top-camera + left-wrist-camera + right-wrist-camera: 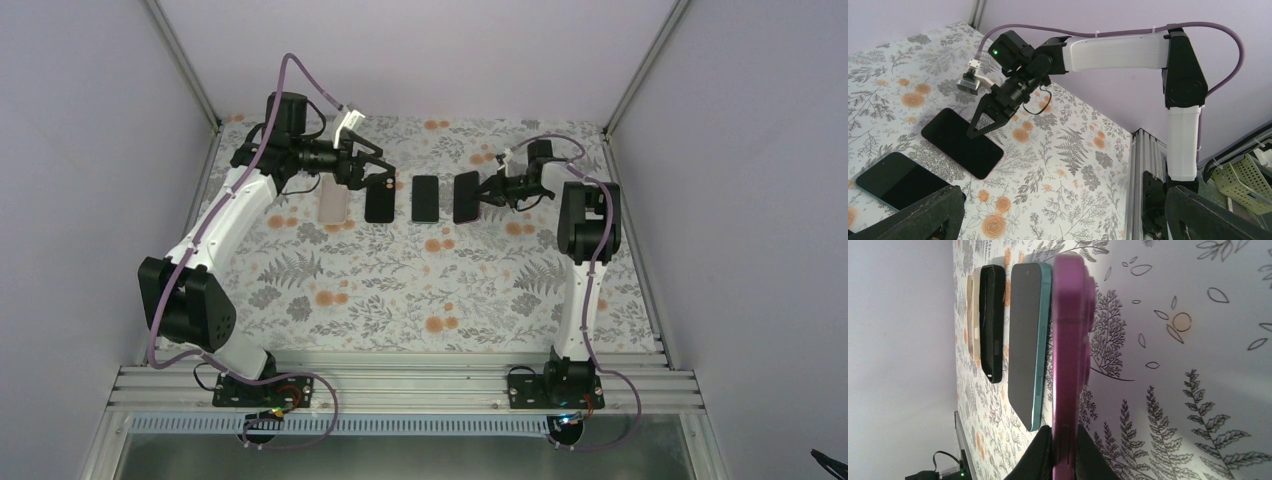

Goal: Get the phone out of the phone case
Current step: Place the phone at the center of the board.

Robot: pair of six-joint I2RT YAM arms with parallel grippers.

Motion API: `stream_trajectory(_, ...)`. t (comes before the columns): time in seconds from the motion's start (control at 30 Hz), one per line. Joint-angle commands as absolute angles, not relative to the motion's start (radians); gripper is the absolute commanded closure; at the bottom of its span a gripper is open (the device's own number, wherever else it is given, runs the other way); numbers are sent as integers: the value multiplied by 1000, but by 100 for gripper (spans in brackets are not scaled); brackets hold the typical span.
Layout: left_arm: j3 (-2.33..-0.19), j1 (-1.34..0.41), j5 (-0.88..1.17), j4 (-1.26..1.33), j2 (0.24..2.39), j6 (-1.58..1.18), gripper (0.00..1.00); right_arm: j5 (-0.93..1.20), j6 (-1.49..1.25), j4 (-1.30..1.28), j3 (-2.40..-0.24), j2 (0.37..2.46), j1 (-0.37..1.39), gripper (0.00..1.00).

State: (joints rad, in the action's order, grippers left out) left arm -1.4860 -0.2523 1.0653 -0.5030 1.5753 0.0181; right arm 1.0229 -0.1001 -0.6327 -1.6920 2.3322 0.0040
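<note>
Four flat items lie in a row at the back of the table. From the left they are a beige case point(333, 203), a thick black phone case point(379, 200), a teal-edged phone point(425, 198) and a purple phone point(466, 196). My right gripper point(484, 191) is shut on the purple phone's point(1068, 355) right edge, one finger on each face point(1065, 432). In the left wrist view the same phone shows its dark screen point(962, 142) under the right gripper point(973, 132). My left gripper point(372, 172) hangs open above the black case's far end, its jaws wide apart point(1063, 220).
The floral mat point(400, 290) covers the table between white enclosure walls. An aluminium rail point(400, 380) with both arm bases runs along the near edge. The black case point(992, 320) and the beige case point(973, 315) lie to the left of the teal phone point(1030, 340).
</note>
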Motion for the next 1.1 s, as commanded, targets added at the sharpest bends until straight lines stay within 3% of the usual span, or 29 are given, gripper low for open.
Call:
stream_trajectory(0.0,-1478,-246,1078,-482,1547,17,0,1069,-126,-638,-1723,2365,-13,89)
stream_trajectory(0.23,-1475,-242,1081,-476,1554,10,0,1053,-131,-641,-1731,2374,-22,81)
stream_trajectory(1.07,-1477,-198,993,-478,1538,-20,0,935,-124,-639,-1676,2220,-76,8)
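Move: The right hand still grips the pink phone by its right long edge, tilted low over its spot on the board; the middle of that spot lies about 3 cm left, 3 cm back and 2 cm below. The teal phone lies some 14 cm left and 2 cm back, the black case about 25 cm left and 3 cm back, both 2 cm lower. From the idle left hand, the spot is roughly 20 cm right, 10 cm ahead and 30 cm down. The right hand sinks about 1 cm to set the pink phone's raised right edge down on the board, its fingers opening as it goes and ending nearly wide, so that they let go of that edge. Then, still opening, it backs off to the right, away from the phone, for about 3 cm, rising some 2 cm from its lowest point over the last stretch and turning slightly clockwise. ##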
